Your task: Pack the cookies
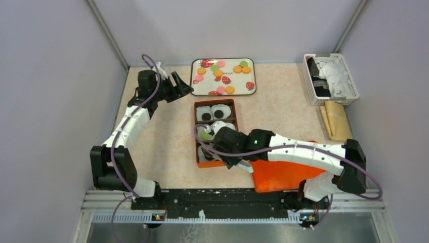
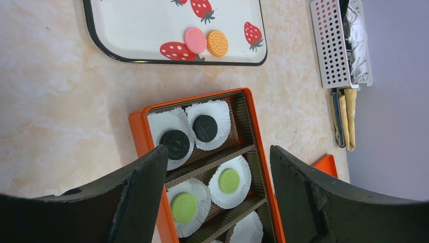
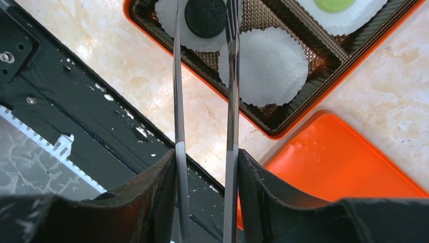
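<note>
Several orange, pink and green cookies (image 1: 218,73) lie on the white strawberry-print tray (image 1: 254,76); a pink one (image 2: 195,40) and an orange one (image 2: 217,43) show in the left wrist view. The orange box (image 1: 195,131) holds white paper cups with three black cookies (image 2: 205,128) and two green cookies (image 2: 229,180). My left gripper (image 1: 182,86) is open and empty, above the table left of the tray. My right gripper (image 3: 205,157) is shut on metal tongs (image 3: 232,76). The tong blades straddle a black cookie (image 3: 206,17) lying in a cup, beside an empty cup (image 3: 265,66).
The box's orange lid (image 1: 283,174) lies right of the box under my right arm. A white basket (image 1: 331,78) with cloth stands at the far right, a folded tan cloth (image 1: 336,119) in front of it. A black rail (image 1: 227,202) runs along the near edge.
</note>
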Controlling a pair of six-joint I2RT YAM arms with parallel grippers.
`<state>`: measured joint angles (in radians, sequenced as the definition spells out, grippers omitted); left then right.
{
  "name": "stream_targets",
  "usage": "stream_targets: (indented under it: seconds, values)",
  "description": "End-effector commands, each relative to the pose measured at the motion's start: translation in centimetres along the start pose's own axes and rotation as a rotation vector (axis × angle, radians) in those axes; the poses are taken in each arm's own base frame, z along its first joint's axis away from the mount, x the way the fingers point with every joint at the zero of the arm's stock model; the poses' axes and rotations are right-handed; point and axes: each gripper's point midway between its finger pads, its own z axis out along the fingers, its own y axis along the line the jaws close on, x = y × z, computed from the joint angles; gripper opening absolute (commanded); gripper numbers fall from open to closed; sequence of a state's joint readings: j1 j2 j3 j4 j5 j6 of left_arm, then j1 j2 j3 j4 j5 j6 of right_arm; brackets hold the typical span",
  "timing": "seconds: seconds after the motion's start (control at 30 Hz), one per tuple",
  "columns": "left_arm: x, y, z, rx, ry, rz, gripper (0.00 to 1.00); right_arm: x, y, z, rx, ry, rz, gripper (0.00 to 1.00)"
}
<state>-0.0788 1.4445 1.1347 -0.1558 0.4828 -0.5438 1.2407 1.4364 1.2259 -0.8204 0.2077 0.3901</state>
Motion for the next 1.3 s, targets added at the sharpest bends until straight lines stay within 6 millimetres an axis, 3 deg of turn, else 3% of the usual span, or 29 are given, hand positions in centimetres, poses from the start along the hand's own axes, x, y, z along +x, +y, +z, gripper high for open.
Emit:
stream_targets:
  seconds: [0.0,0.13,0.23,0.4,0.6,0.77,1.03,1.27]
  values:
    - [-0.8,-1.2,-0.9,0.039,-0.033,0.037,0.80,-4.4,0.5,-2.8,-0.012,-0.145,0.028,0.42]
    - [-1.0,-1.4,-0.9,0.045,-0.036,0.035,0.80,-6.6,-0.6,-5.2,0.037,-0.220,0.030,0.41]
    - [-1.1,-1.5,-0.9,0.049,-0.040,0.034,0.80,-8.4,-2.6,-6.7,0.143,-0.295,0.035,0.41]
    - [-1.1,-1.6,-0.8,0.053,-0.036,0.032,0.79,-11.3,-5.5,-7.5,0.247,-0.361,0.069,0.41]
    - [-1.0,-1.5,-0.8,0.053,-0.036,0.029,0.79,-15.2,-13.0,-7.0,0.355,-0.437,0.197,0.41]
    - [-0.9,-1.4,-0.6,0.054,-0.032,0.030,0.79,-17.7,-19.1,-5.1,0.411,-0.451,0.281,0.40]
    - [-0.8,-0.8,0.3,0.045,-0.015,0.023,0.79,-19.9,-23.7,2.2,0.442,-0.337,0.269,0.40]
    - [-0.9,0.0,0.8,0.016,-0.011,0.031,0.79,-20.5,-26.9,7.6,0.448,-0.275,0.312,0.40]
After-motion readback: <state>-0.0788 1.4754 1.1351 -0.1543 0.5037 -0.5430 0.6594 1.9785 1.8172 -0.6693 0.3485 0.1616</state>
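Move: The orange cookie at the tray's near edge lies about 41 cm ahead of my right hand, 2 cm to its right and 14 cm below. The pink cookie touches it on the left, some 4 cm over. The black cookie by my tong tips is 6 cm ahead and 7 cm left; the tin's middle is some 17 cm ahead, 4 cm left. From my left hand the orange cookie is about 14 cm ahead, 20 cm right and 21 cm lower. I lift the tongs clear of the black cookie with my right hand, rising some 10 cm, then sweep about 30 cm forward past the tin's right side towards the orange cookie, sinking about 8 cm near the end. On the way I turn almost 30 degrees clockwise and swing the tong tips up and outward, keeping my hold on the parted tongs. ##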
